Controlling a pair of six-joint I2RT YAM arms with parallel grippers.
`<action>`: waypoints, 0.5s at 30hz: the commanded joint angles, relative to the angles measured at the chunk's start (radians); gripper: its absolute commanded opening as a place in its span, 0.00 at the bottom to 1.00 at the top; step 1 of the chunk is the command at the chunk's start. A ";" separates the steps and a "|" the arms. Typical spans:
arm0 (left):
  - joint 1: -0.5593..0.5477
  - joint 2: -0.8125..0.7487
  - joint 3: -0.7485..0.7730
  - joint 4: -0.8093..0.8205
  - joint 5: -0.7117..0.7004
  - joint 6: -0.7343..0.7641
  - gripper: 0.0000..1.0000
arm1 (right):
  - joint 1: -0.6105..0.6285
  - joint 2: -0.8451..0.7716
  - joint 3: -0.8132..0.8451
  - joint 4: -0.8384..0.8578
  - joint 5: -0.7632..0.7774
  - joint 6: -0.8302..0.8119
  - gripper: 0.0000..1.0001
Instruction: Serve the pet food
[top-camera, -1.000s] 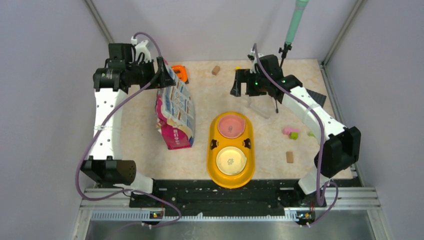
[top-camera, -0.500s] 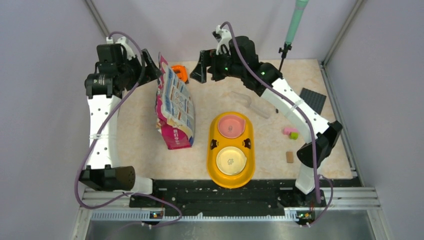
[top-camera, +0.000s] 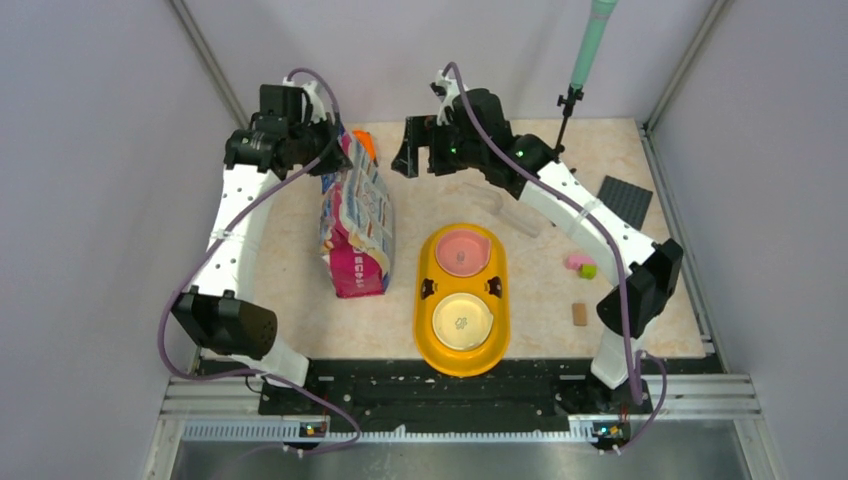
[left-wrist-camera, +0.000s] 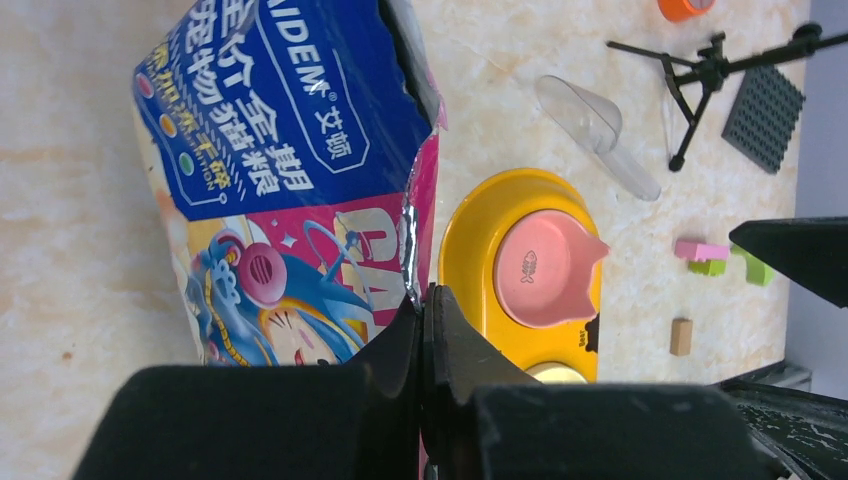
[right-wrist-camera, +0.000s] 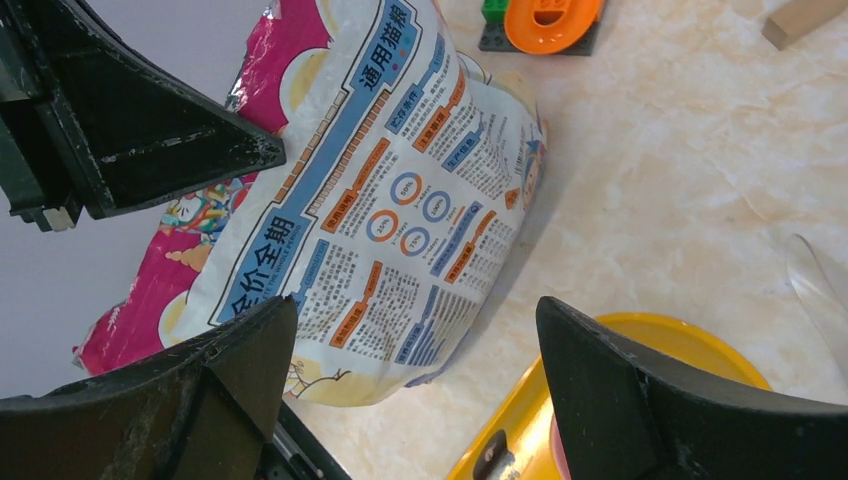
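The cat food bag (top-camera: 357, 215), magenta and blue, stands on the table left of the yellow feeder. My left gripper (top-camera: 335, 160) is shut on the bag's torn top edge; in the left wrist view (left-wrist-camera: 424, 300) the jaws pinch the foil rim of the bag (left-wrist-camera: 290, 140). My right gripper (top-camera: 410, 155) is open and empty, in the air right of the bag's top; its wrist view shows the bag's printed back (right-wrist-camera: 400, 210) between the spread fingers. No kibble shows; it is hidden in the bag. The yellow feeder (top-camera: 428, 300) holds a pink bowl (top-camera: 462, 252) and a cream bowl (top-camera: 463, 322), both without food.
A clear plastic scoop (top-camera: 505, 208) lies right of the pink bowl. An orange toy (top-camera: 366, 145) sits behind the bag. A small black tripod with a green pole (top-camera: 572, 95) stands at the back. A dark baseplate (top-camera: 625, 200), pink and green bricks (top-camera: 582, 265) and a tan block (top-camera: 579, 314) lie at the right.
My left gripper moved right and forward with the bag's top, standing the bag more upright. My right arm swung from right of centre leftward toward the bag, then stayed.
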 joint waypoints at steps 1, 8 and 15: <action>-0.094 0.007 0.073 0.093 0.093 0.029 0.00 | -0.003 -0.121 -0.025 0.017 0.083 0.017 0.92; -0.112 0.009 0.073 0.240 0.330 -0.088 0.00 | -0.005 -0.176 -0.084 0.040 0.161 0.028 0.92; -0.161 0.044 0.110 0.195 0.349 -0.074 0.00 | -0.005 -0.191 -0.105 0.050 0.187 0.039 0.91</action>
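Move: The cat food bag is already pinched by its top in the left hand, its middle about 9 cm back, 3 cm right and 15 cm below. From that hand the pink bowl lies some 28 cm right, 8 cm back and 28 cm down, the yellow bowl 27 cm right and 26 cm back; the orange toy is roughly 26 cm ahead, 3 cm left. From the empty right hand, the bag's middle is about 11 cm left, 7 cm back, 17 cm lower. The bag's top is carried about 8 cm to the right towards the feeding tray by the left hand, which keeps its pinch and stays near its height while turning some 15 degrees clockwise and rolling its left side down. The right hand, fingers still wide open, gives way about 4 cm right and nearly as far up, as the left closes in on it. ##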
